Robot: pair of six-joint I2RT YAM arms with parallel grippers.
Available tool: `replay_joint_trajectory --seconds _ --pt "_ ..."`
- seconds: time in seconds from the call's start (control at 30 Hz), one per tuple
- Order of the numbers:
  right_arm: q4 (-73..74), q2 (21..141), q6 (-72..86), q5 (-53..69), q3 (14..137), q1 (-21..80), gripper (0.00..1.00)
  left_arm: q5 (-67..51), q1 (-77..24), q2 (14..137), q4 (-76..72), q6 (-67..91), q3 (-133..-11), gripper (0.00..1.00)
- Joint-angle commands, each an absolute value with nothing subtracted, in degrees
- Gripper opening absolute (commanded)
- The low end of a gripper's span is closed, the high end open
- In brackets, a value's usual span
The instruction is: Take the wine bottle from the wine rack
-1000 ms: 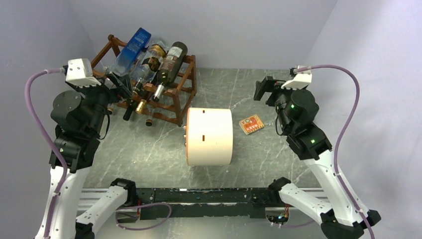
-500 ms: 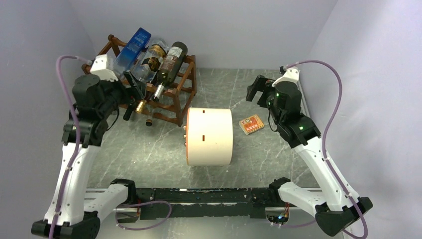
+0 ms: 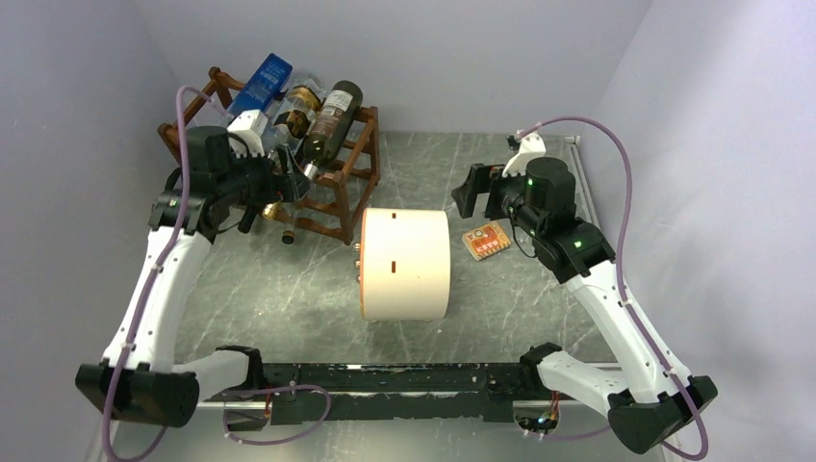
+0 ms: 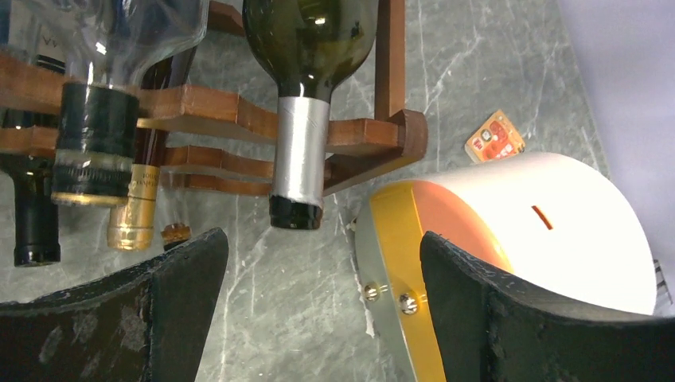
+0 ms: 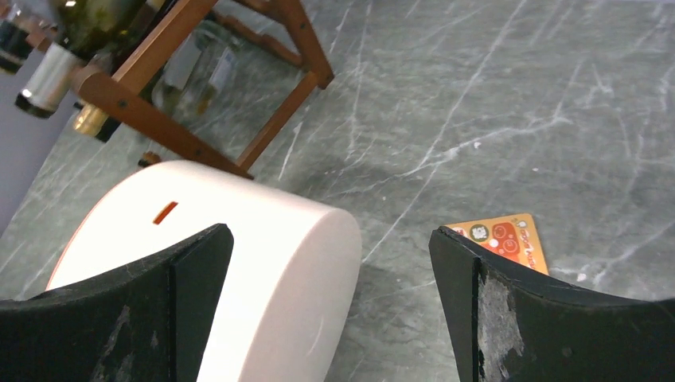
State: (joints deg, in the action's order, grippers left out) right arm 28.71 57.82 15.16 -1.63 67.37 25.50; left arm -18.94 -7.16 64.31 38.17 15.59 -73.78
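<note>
The reddish-brown wine rack (image 3: pixel 344 183) stands at the back left with several bottles lying in it. A dark green wine bottle (image 3: pixel 333 117) with a silver foil neck lies on the top tier at the right end. In the left wrist view its neck (image 4: pixel 300 151) points at me over the rack's rail (image 4: pixel 208 109). My left gripper (image 3: pixel 282 181) is open and empty just in front of the bottle necks, touching none (image 4: pixel 322 318). My right gripper (image 3: pixel 469 195) is open and empty, above the table right of the cream cylinder (image 5: pixel 330 310).
A cream cylinder (image 3: pixel 404 265) with an orange end lies on its side mid-table, close to the rack's front right post. An orange card (image 3: pixel 484 241) lies flat to its right. A clear bottle (image 4: pixel 95 127), a gold-foil one (image 4: pixel 134 216) and a dark one (image 4: pixel 36 227) share the rack.
My left arm has reached forward and to the right, bringing its gripper up to the bottle necks. My right arm has swung left and lower, toward the cylinder and card.
</note>
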Motion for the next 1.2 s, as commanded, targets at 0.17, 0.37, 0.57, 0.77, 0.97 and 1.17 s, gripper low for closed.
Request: replay_joint_trajectory --seconds 0.17,0.37,0.57,0.77,0.97,1.17 --pt "29.3 57.7 12.1 7.6 68.1 24.9 1.00 -21.0 -8.0 75.3 44.1 6.6 -82.3 0.93" --pt "30.7 57.9 12.0 8.0 68.6 24.9 1.00 -21.6 -8.3 79.5 43.8 4.8 -82.6 0.93" --pt "31.1 57.4 12.3 8.0 68.2 24.9 1.00 -25.6 -8.3 81.6 41.7 4.8 -82.8 0.84" --pt "31.2 56.8 12.3 7.9 68.0 24.9 1.00 -27.7 -8.3 82.9 40.5 5.0 -82.8 0.80" --pt "31.2 56.8 12.3 7.7 67.7 24.9 1.00 -28.8 -8.3 83.4 39.5 4.8 -82.3 0.75" --pt "31.2 56.4 12.5 7.3 67.9 24.9 1.00 -29.9 -8.3 84.5 38.7 4.9 -82.6 0.66"
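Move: The wine bottle slants on the rack, its neck towards the left hand; its middle lies about 13 cm ahead, 7 cm right and 5 cm lower. Beside it, the clear bottle's middle is some 14 cm straight ahead of that hand and 5 cm lower. The cream drum sits roughly 15 cm back, 25 cm right and 15 cm below. From the right hand, the wine bottle is about 14 cm ahead, 35 cm left and 7 cm lower. The left hand sinks about 6 cm and pushes forward 5, drifting right, half-closing astride the wine bottle's neck. ##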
